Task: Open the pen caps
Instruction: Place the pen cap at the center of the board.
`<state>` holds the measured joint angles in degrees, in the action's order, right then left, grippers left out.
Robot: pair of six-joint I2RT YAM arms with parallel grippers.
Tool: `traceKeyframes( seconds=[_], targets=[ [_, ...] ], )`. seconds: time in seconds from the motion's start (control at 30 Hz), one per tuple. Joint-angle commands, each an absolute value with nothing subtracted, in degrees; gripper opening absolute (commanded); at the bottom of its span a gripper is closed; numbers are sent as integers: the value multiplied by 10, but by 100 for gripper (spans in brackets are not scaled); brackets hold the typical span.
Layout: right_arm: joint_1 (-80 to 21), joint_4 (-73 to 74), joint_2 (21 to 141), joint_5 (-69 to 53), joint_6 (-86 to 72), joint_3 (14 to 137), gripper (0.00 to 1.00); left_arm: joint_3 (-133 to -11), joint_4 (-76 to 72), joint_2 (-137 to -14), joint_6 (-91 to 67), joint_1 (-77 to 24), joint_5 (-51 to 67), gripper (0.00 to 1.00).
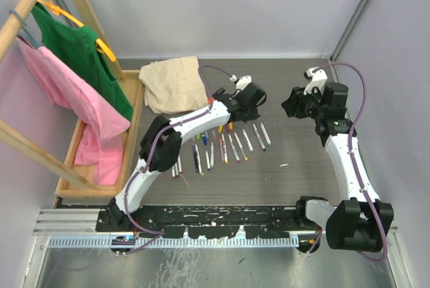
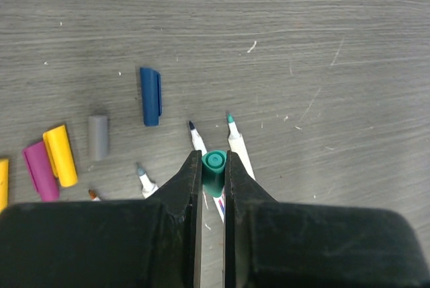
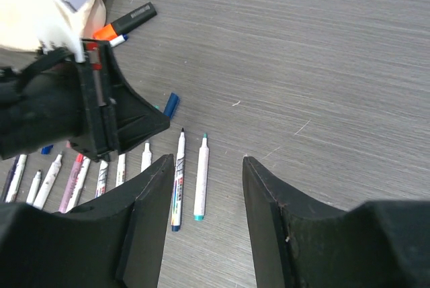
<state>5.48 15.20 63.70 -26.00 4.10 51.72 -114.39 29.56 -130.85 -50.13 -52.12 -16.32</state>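
My left gripper [image 2: 213, 156] is shut on a teal pen cap [image 2: 214, 174], held a little above the table. Below it lie two uncapped white pens, one with a teal tip [image 2: 236, 143] and one with a dark tip [image 2: 197, 139]. Loose caps lie to the left: blue [image 2: 150, 96], grey [image 2: 98, 137], yellow [image 2: 60, 155] and magenta [image 2: 40, 170]. My right gripper [image 3: 207, 159] hangs open and empty above the teal-tipped pen [image 3: 200, 180]. In the top view the left gripper [image 1: 252, 98] is over the far end of the row of pens [image 1: 222, 144], the right gripper [image 1: 294, 104] beside it.
A thick black marker with an orange cap [image 3: 127, 21] lies near a beige cloth [image 1: 175, 85]. At the left stands a wooden rack [image 1: 67, 167] with a green shirt [image 1: 80, 53] and a pink shirt [image 1: 74, 110]. Grey walls close the back and right.
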Motion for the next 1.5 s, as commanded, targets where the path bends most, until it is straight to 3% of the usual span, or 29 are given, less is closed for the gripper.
traceKeyframes(
  seconds=[0.0, 0.43, 0.9, 1.23, 1.47],
  targets=[
    [59, 111, 613, -249, 24, 520, 51, -1236, 360, -1359, -504, -519, -165, 5],
    [60, 111, 611, -248, 21, 519, 51, -1385, 392, -1478, -531, -505, -163, 8],
    [61, 109, 611, -250, 19, 517, 51, -1401, 375, -1509, -544, -489, -142, 28],
    [61, 108, 612, -256, 20, 515, 51, -1395, 356, -1478, -521, -485, -127, 32],
    [61, 108, 611, -268, 22, 515, 51, -1313, 290, -1373, -447, -485, -144, 39]
  ],
)
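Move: The left hand holds the teal pen cap; its clear spot on the board is roughly 5 cm ahead, 2 cm right and 7 cm below. At that height, the blue cap lies about 5 cm ahead and 2 cm left, the grey cap 3 cm ahead and 6 cm left, and the navy pen's middle 3 cm back and 4 cm right. From the right hand that spot is some 9 cm ahead, 9 cm left and 18 cm down. The left hand carries the teal pen cap down about 6 cm while reaching some 4 cm forward and a little right, towards the clear board beside the blue cap and ahead of the navy pen's tip. Its fingers part as it finishes the descent, go on opening while it eases slightly farther forward and hovers low, and let go of the cap before the hand lifts about 1 cm. ##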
